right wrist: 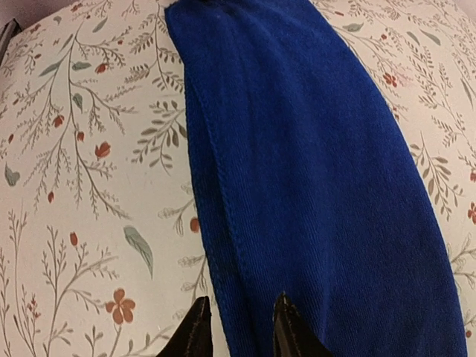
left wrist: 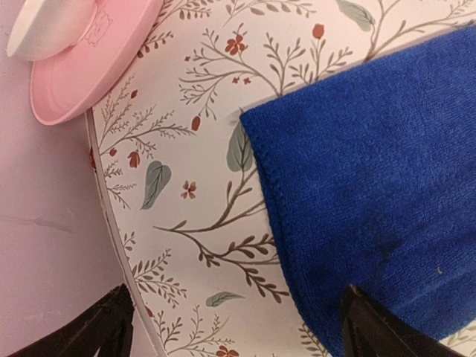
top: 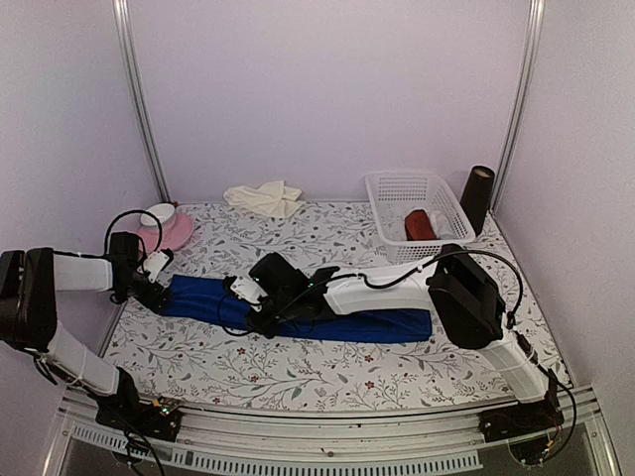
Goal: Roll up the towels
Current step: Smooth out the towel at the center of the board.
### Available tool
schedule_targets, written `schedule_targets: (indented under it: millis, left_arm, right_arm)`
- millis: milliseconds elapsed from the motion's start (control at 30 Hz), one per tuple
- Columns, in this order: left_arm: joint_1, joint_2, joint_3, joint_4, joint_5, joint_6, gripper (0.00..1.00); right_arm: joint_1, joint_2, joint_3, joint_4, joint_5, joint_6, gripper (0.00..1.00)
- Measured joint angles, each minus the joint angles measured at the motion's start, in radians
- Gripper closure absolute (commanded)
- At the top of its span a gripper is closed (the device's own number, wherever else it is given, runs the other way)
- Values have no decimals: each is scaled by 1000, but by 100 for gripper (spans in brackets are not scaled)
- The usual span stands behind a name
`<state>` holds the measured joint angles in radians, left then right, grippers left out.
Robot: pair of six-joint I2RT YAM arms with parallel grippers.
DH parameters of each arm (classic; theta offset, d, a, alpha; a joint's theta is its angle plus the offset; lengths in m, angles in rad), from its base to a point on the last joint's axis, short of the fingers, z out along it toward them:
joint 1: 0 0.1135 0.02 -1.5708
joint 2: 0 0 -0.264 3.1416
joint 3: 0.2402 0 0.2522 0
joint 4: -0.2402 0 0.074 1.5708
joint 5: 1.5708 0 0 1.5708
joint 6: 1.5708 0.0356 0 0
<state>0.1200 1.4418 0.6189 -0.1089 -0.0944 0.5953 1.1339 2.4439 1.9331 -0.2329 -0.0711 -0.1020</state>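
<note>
The royal blue towel (top: 367, 325) lies folded into a long strip across the middle of the table. Its left end (left wrist: 372, 149) shows in the left wrist view and its length (right wrist: 312, 163) in the right wrist view. My left gripper (top: 161, 290) hovers over that left end, jaws wide open (left wrist: 236, 297), one finger above the towel's corner and the other near the table edge. My right gripper (top: 243, 305) is low over the strip left of its middle. Its jaws stand slightly apart (right wrist: 240, 299), astride the towel's hemmed long edge. The cream towel (top: 263, 197) lies crumpled at the back.
A white basket (top: 392, 188) at the back right holds a dark red roll (top: 421, 224). A black cylinder (top: 477, 198) stands beside it. A pink plate (top: 177, 235) with a white cup (top: 159, 214) sits at the back left, close to my left gripper. The table's left edge (left wrist: 111, 223) is near.
</note>
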Motion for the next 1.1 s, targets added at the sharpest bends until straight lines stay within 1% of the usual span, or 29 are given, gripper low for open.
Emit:
schedule_targets:
  millis: [133, 200, 400, 500, 600, 767, 1100]
  left_arm:
    - [0, 0, -15, -13, -1, 24, 3]
    - [1, 0, -24, -14, -2, 37, 3]
    - [1, 4, -32, 16, -15, 74, 3]
    - [1, 10, -36, 43, -40, 92, 3]
    - [1, 13, -38, 63, -70, 106, 3]
    - [10, 17, -37, 73, -97, 121, 3]
    - [24, 13, -23, 32, -81, 111, 3]
  right_arm:
    - [-6, -113, -157, 2, 60, 37, 69]
    - [-19, -197, -251, 1, 85, 71, 69]
    - [-104, -411, -492, 9, 151, 175, 71]
    - [-148, -454, -559, 4, 180, 199, 72]
    - [-164, -486, -625, -8, 198, 211, 74]
    - [-159, -518, -701, -50, 187, 196, 77]
    - [-158, -520, -710, -66, 120, 102, 80]
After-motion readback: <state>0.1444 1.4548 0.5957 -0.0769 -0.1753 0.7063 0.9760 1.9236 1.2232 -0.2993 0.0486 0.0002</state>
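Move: The right fingertips rest near the towel's near edge, on its left part: its middle lies about 8 cm to their right and 5 cm ahead, 1 cm lower, its right end some 40 cm right and 1 cm ahead. The cream cloth is about 41 cm ahead and 4 cm left. The left hand has the towel's near-left corner level with it, 4 cm to its right and 2 cm below; the pink plate is 21 cm ahead and 5 cm left. The right hand, fingers kept nearly shut, sweeps about 20 cm to the right, first bowing up and forward over the towel, then sinking and drawing back so that its fingertips come down on the towel right of its middle, the hand turned some 20 degrees clockwise. Meanwhile the left hand, fingers wide open, dips about 1 cm down and back, then with one finger on the near-left corner drags it 2 cm left, its left side tipping up a little. ##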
